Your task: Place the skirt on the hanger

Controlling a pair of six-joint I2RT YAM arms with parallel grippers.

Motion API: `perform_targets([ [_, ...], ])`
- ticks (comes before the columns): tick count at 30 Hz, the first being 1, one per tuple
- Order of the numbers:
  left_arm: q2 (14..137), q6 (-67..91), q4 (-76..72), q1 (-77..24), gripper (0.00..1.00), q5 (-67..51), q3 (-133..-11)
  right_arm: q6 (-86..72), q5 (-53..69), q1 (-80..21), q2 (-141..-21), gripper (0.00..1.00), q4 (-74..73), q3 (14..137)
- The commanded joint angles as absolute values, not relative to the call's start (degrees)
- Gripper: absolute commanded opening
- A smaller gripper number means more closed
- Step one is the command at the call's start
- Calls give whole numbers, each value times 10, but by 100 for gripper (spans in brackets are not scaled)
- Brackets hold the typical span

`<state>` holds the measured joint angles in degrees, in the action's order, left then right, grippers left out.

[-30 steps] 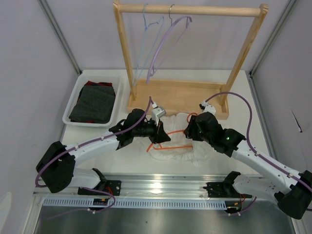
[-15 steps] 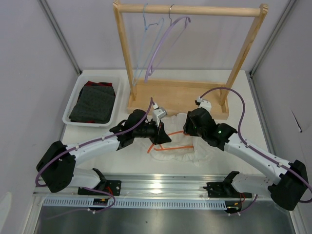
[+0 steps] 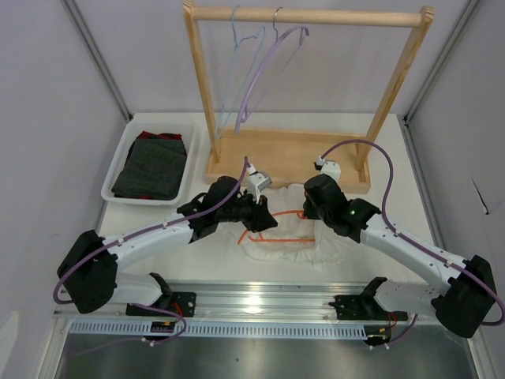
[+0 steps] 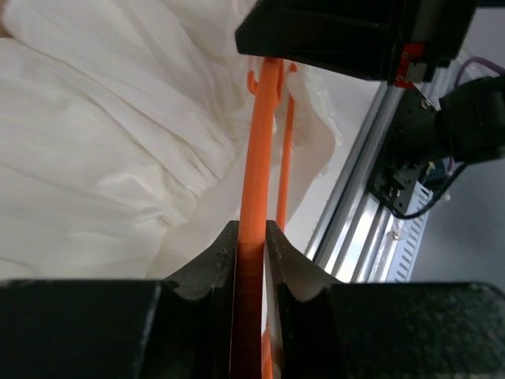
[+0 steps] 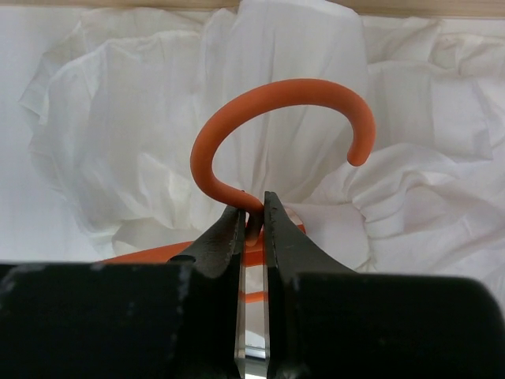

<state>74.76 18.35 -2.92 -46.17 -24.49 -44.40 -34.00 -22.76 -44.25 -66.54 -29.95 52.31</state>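
The white crinkly skirt (image 3: 293, 249) lies crumpled on the table in front of the wooden rack. The orange hanger (image 3: 278, 237) is held up above it. My left gripper (image 3: 265, 218) is opening around one of the hanger's thin bars (image 4: 260, 150), with skirt fabric (image 4: 102, 142) spread below it. My right gripper (image 3: 307, 207) is shut on the neck just under the curved hook (image 5: 272, 93); the jaws (image 5: 252, 215) pinch the orange stem over bunched skirt (image 5: 118, 142). Both grippers are apart, over the skirt's middle.
A wooden clothes rack (image 3: 316, 16) stands behind on its base (image 3: 284, 154), with a lilac hanger (image 3: 264, 67) and a pale blue hanger (image 3: 235, 63) on the rail. A white bin (image 3: 118, 162) at the left holds a dark dotted garment (image 3: 151, 164). A metal rail (image 3: 260, 296) runs along the front.
My right gripper has moved onto the hanger's hook neck and shut on it. The left gripper has shifted slightly, now letting go of the hanger bar.
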Motion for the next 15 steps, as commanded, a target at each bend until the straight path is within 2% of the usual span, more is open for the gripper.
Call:
perform_targets([
  [1, 709, 185, 0, -465, 35, -155, -472, -345, -240, -440, -657, 0, -269, 530],
  [5, 677, 186, 36, -464, 60, -119, -468, -344, -233, -440, -649, 0, -261, 520],
  [8, 651, 192, 47, -461, 69, -93, -459, -342, -231, -440, -642, 0, -258, 514],
  [13, 604, 204, 61, -457, 71, -56, -437, -335, -222, -440, -631, 0, -250, 505],
  [15, 597, 208, 68, -455, 65, -46, -431, -334, -221, -439, -627, 0, -247, 497],
])
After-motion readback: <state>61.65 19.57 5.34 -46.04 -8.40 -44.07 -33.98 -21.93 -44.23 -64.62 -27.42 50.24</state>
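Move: Between the left pads lies the shoulder bar of the orange hanger, whose middle is about 1 cm back from and 1 cm below the hand. The white skirt's middle is some 4 cm right, 2 back and 7 below; the rack base is centred roughly 20 cm ahead, 4 right and 8 below. From the right hand, which holds the hanger's neck, the hanger's middle lies about 9 cm left, 4 back and 2 below. Opening wide, the left fingers let go of the hanger's shoulder bar while the hand backs off about 5 cm to the left, rising some 4 cm and reaching slightly forward, and swings about 15 degrees counter-clockwise, its fingers tipping up a little. The right hand stays in place and keeps its pinch on the neck below the hook. ##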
